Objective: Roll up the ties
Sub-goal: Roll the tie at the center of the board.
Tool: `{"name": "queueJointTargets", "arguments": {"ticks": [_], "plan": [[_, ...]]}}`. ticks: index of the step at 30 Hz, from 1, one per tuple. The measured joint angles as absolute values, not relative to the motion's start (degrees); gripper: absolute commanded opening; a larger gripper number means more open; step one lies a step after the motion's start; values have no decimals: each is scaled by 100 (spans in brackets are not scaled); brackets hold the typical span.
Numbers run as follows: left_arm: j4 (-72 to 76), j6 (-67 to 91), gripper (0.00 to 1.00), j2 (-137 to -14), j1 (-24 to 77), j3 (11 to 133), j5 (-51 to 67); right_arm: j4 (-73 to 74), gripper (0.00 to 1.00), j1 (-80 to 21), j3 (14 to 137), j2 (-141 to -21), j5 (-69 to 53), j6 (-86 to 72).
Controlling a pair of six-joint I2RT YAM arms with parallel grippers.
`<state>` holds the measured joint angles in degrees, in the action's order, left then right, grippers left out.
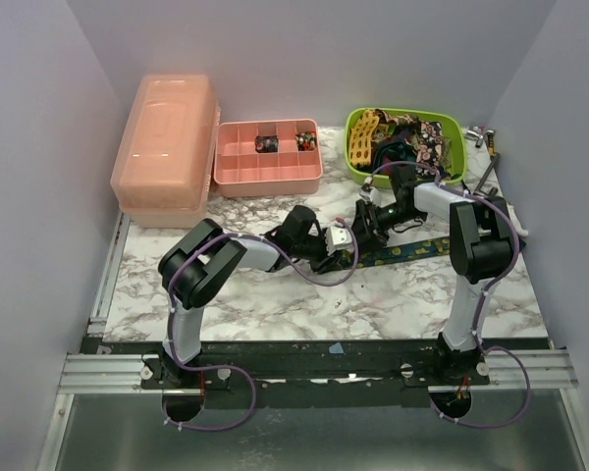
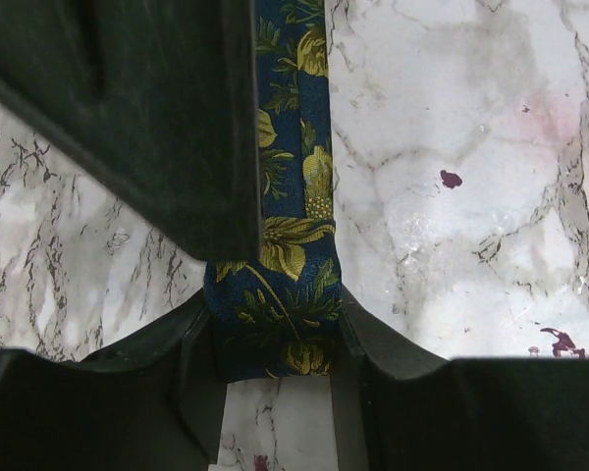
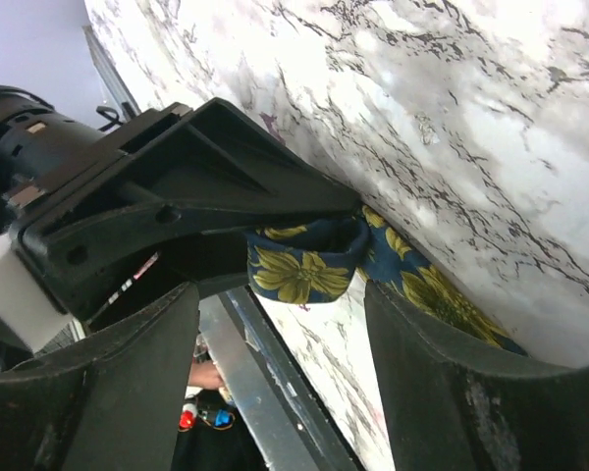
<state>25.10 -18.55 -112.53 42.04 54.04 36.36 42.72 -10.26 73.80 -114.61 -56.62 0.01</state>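
Note:
A dark navy tie [image 1: 412, 249] with yellow-green flowers lies flat across the marble table [image 1: 275, 304], running right from the middle. Its left end is folded over into a small roll [image 2: 275, 324]. My left gripper [image 2: 275, 306] holds that roll, with both fingers pressed against its sides. Just behind it, my right gripper [image 1: 366, 224] stands open, its fingers wide apart with the roll [image 3: 299, 263] just beyond their tips. One of its fingers [image 2: 157, 118] hangs over the tie strip [image 2: 293, 147]. More ties lie piled in a green bin [image 1: 455, 126] at the back right.
A pink divided tray [image 1: 267, 177] stands at the back centre and a pink lidded box [image 1: 167, 147] at the back left. Small tools [image 1: 486, 137] lie beside the green bin. The two arms meet near the table's middle.

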Motion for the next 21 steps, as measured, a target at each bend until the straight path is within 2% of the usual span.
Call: {"name": "queueJointTargets", "arguments": {"ticks": [5,7,9,15,19,21], "plan": [[1898,-2043,25,-11251,4244,5714,3570,4075,42,-1361,7365,-11548,-5516,-228],[1678,-2095,26,-11251,4252,5822,3546,4027,18,-1481,7378,-11642,-5408,-237],[1487,-2123,31,-11249,4252,5885,3548,4069,1,-1529,7452,-11769,-5295,-209],[1444,-2053,72,-11249,4189,5909,3684,4311,1,-1382,7550,-11900,-5214,228],[2215,-1667,82,-11249,3951,5518,4160,4506,1,-1079,7579,-12173,-5389,593],[2696,-1466,83,-11251,3879,5301,4281,4611,1,-985,7616,-12383,-5649,692]]}}
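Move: Between the left hand's fingers sits the rolled end of the tie, practically at its hand point. From the right hand, open above it, that roll lies about 3 cm to the left, 1 cm back and 4 cm lower. The flat tie runs off to the right, its middle some 18 cm right of the right hand and 6 cm lower. The green basket's middle stands about 25 cm ahead of the right hand and 9 cm to its right. Reaching left about 2 cm and down with a slight drift back, the right hand shuts its open fingers on the tie's roll while the left keeps it held. The right hand then keeps its pinch, drawing back to the right some 3 cm and still sinking, about 4.5 cm lower in all. The left fingers open late and ease about 1 cm left, off the roll. ##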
